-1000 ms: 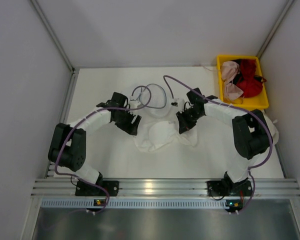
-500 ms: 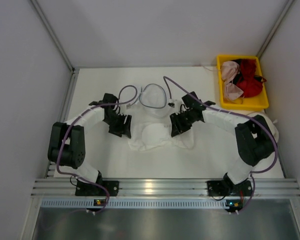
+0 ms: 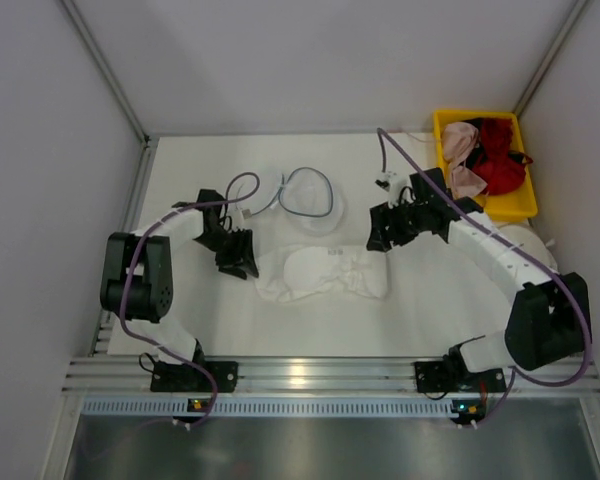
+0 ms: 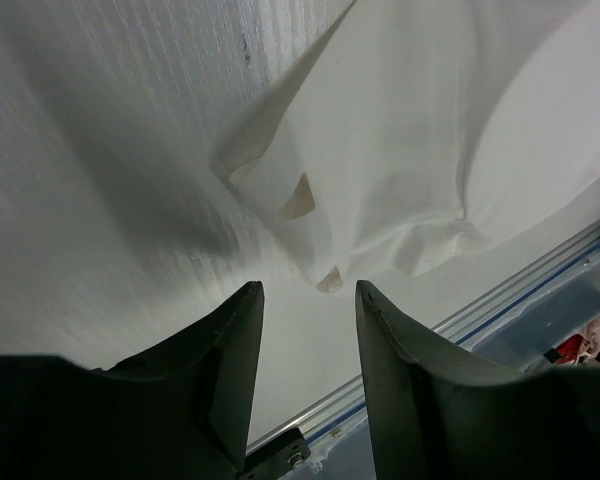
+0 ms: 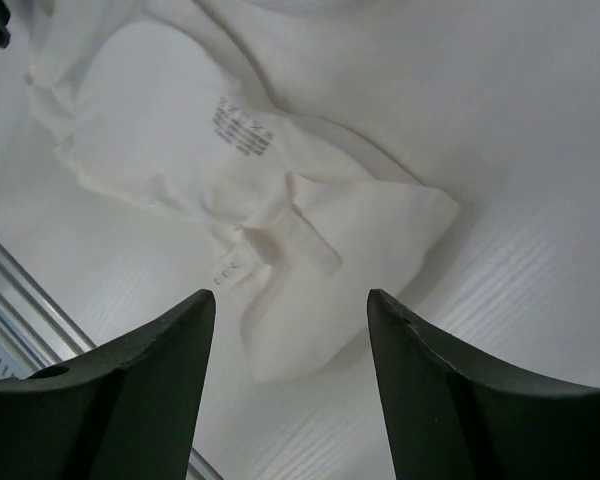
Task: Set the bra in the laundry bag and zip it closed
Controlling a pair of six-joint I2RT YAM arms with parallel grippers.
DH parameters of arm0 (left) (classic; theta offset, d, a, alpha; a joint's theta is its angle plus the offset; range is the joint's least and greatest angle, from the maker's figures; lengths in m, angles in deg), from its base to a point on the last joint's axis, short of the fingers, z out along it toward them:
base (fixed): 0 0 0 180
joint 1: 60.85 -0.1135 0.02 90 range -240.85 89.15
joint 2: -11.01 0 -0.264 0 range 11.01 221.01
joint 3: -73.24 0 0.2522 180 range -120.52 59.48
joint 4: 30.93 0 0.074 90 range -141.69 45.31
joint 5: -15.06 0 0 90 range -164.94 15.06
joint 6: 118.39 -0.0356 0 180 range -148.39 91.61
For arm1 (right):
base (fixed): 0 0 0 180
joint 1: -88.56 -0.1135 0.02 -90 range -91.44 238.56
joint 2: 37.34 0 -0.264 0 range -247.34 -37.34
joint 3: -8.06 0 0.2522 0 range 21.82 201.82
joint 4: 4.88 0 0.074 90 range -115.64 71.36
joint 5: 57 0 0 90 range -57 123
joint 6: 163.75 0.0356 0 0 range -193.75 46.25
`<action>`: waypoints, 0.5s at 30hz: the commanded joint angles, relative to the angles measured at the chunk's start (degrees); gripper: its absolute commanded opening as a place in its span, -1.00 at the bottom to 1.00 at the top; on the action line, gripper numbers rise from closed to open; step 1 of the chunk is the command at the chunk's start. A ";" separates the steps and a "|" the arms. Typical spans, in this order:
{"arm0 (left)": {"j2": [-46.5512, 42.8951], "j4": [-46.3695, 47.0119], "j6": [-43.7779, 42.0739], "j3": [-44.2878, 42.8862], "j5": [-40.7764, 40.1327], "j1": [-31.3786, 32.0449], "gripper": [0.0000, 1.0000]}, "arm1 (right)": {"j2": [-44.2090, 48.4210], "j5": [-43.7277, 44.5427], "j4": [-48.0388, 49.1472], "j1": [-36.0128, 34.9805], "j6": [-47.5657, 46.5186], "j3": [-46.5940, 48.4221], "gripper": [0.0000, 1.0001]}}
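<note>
The white bra lies folded over and bunched on the table, one cup showing, free of both grippers. Just behind it sits the laundry bag, a round see-through mesh pouch with a thin dark rim. My left gripper hangs open at the bra's left end; in the left wrist view the bra lies just ahead of the open gripper, with nothing between the fingers. My right gripper stands open above the bra's right end. In the right wrist view the bra's hook end lies below the open gripper.
A yellow bin at the back right holds a pink garment and a red garment. A cream round pouch lies under the right arm. Walls enclose the table; an aluminium rail runs along the near edge.
The right gripper has opened, let go of the bra and drawn back to the right. The left gripper has pulled away to the left. The bra still lies bunched.
</note>
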 commanded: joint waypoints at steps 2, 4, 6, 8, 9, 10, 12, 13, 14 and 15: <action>3.48 3.44 2.86 0.15 4.93 0.07 -0.13 | -0.52 0.03 -4.03 9.21 -2.11 -1.93 0.27; 5.67 3.62 2.86 -0.82 5.55 0.07 -0.22 | -1.49 -0.67 -5.26 11.94 -2.81 -2.02 0.27; 6.21 3.71 2.68 -1.26 7.04 -0.02 -0.37 | -2.10 -1.46 -6.23 13.19 -2.90 -2.20 0.27; 6.48 3.98 2.86 -1.70 8.01 -0.02 -0.45 | -2.54 -2.43 -6.49 14.15 -3.08 -2.37 0.28; 6.56 4.15 2.95 -1.96 8.62 -0.02 -0.55 | -3.24 -2.70 -6.41 14.16 -3.08 -2.55 0.28; 6.91 4.15 3.03 -2.23 9.32 -0.02 -0.63 | -3.51 -3.48 -6.49 14.24 -3.17 -2.64 0.28; 6.83 4.06 2.95 -3.02 9.86 -0.02 -0.87 | -5.00 -3.93 -6.67 14.51 -3.52 -2.81 0.25; 5.87 3.98 2.60 -3.11 10.99 -0.02 -1.00 | -5.35 -4.02 -6.67 14.51 -3.69 -2.90 0.24; 5.08 4.06 2.42 -3.28 11.87 -0.02 -1.00 | -5.71 -3.93 -6.49 14.51 -3.70 -3.07 0.24; 4.11 4.06 2.33 -3.37 12.75 -0.02 -1.00 | -6.23 -3.93 -6.32 14.51 -3.78 -2.99 0.24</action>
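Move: Just right of the left fingertips, some 2 cm off, level with them and 3 cm below, lies the bra's left end; the bra's middle is about 16 cm to the right and 1 cm ahead, the laundry bag 11 cm right and 17 cm ahead. From the right hand, the bra's right end is 3 cm back, 2 cm left and 11 cm down; the laundry bag 18 cm left and 14 cm ahead, the bra's left end 26 cm left and 3 cm back. Closing from half open to shut, the left fingers slip right by about 2.5 cm into the bra's left end, dipping some 2 cm, then lifting 1 cm as they pinch its edge. The right hand, open and empty, swings about 7 cm right past the bra's right end while sinking some 5 cm, its wrist turning clockwise and tipping. ##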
